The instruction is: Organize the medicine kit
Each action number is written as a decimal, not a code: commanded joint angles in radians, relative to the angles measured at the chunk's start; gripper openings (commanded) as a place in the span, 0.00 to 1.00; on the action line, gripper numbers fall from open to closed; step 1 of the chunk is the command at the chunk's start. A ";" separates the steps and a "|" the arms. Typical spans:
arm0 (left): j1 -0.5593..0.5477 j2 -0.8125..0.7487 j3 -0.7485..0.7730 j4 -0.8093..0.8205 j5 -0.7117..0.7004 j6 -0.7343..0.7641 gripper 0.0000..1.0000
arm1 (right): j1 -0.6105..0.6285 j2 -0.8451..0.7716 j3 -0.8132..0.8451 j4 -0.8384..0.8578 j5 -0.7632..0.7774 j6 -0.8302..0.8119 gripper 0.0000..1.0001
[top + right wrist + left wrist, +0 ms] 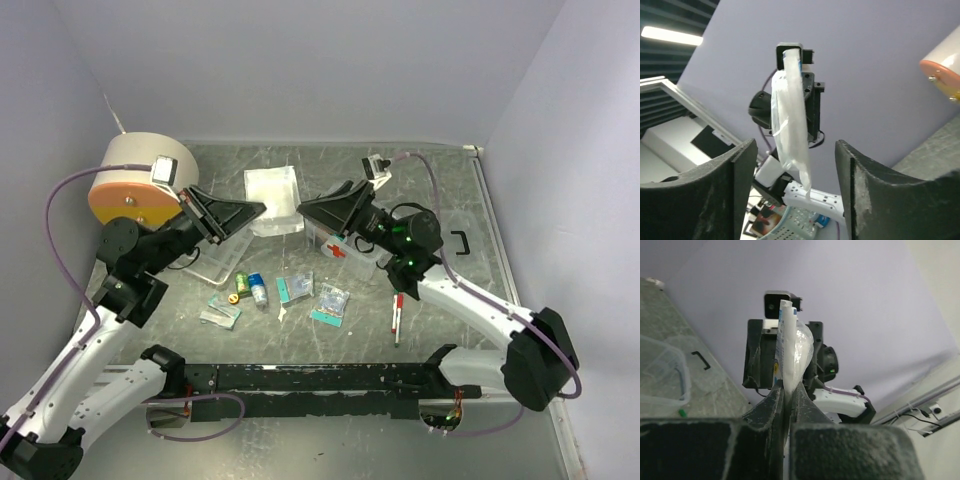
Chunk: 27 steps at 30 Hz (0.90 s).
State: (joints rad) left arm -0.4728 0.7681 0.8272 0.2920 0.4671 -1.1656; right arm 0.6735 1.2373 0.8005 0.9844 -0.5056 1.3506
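A white sealed pouch [272,198] hangs in the air between the two arms over the middle of the table. My left gripper [260,208] is shut on its edge; in the left wrist view the pouch [791,347] rises straight out of the closed gripper [786,390]. My right gripper [303,210] faces it and stands open, and the pouch [789,120] hangs in the gap of that gripper [796,145] without touching either pad. The medicine kit [345,245], a clear box with a red cross, sits below the right arm.
A round beige-and-orange drum [135,180] stands at the back left. A clear tray [215,265] lies under the left arm. Small bottles [250,287], teal packets [328,305], a flat packet [220,315] and a red pen [397,318] are scattered near the front.
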 commanded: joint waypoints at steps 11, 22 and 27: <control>0.004 0.274 0.409 -0.706 -0.145 0.503 0.07 | -0.014 -0.222 0.093 -1.057 0.603 -0.528 0.68; -0.097 0.567 0.614 -0.681 -0.078 0.534 0.07 | -0.015 -0.322 0.065 -1.354 0.980 -0.556 0.65; -0.192 0.778 0.823 -0.839 -0.113 0.580 0.07 | -0.015 -0.387 0.037 -1.438 1.052 -0.500 0.64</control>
State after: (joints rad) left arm -0.5999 1.4349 1.5085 -0.4431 0.3561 -0.6418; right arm 0.6621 0.8986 0.8627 -0.3523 0.4236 0.8146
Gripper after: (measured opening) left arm 0.110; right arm 0.650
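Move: The open clear box with the red cross, where the left hand is taking the white packet it holds, lies roughly 24 cm ahead of that hand, 20 cm right and 39 cm below. Two bottles already lie in its left part, some 15 cm right and 23 cm ahead of the left hand; a teal-edged packet is about 9 cm ahead and 6 cm right, on the table. From the empty right hand the box is about 23 cm ahead, 14 cm right and 37 cm below. Forward first, by some 11 cm, then sinking about 9 cm and at the end swinging right 8 cm, the left hand carries the still-pinched white packet towards the open box, tilting its fingers from upward to slightly down. The right hand, already open and clear of the packet, sweeps down and right about 16 cm each and somewhat forward, fingers turning from leftward to forward and down. ##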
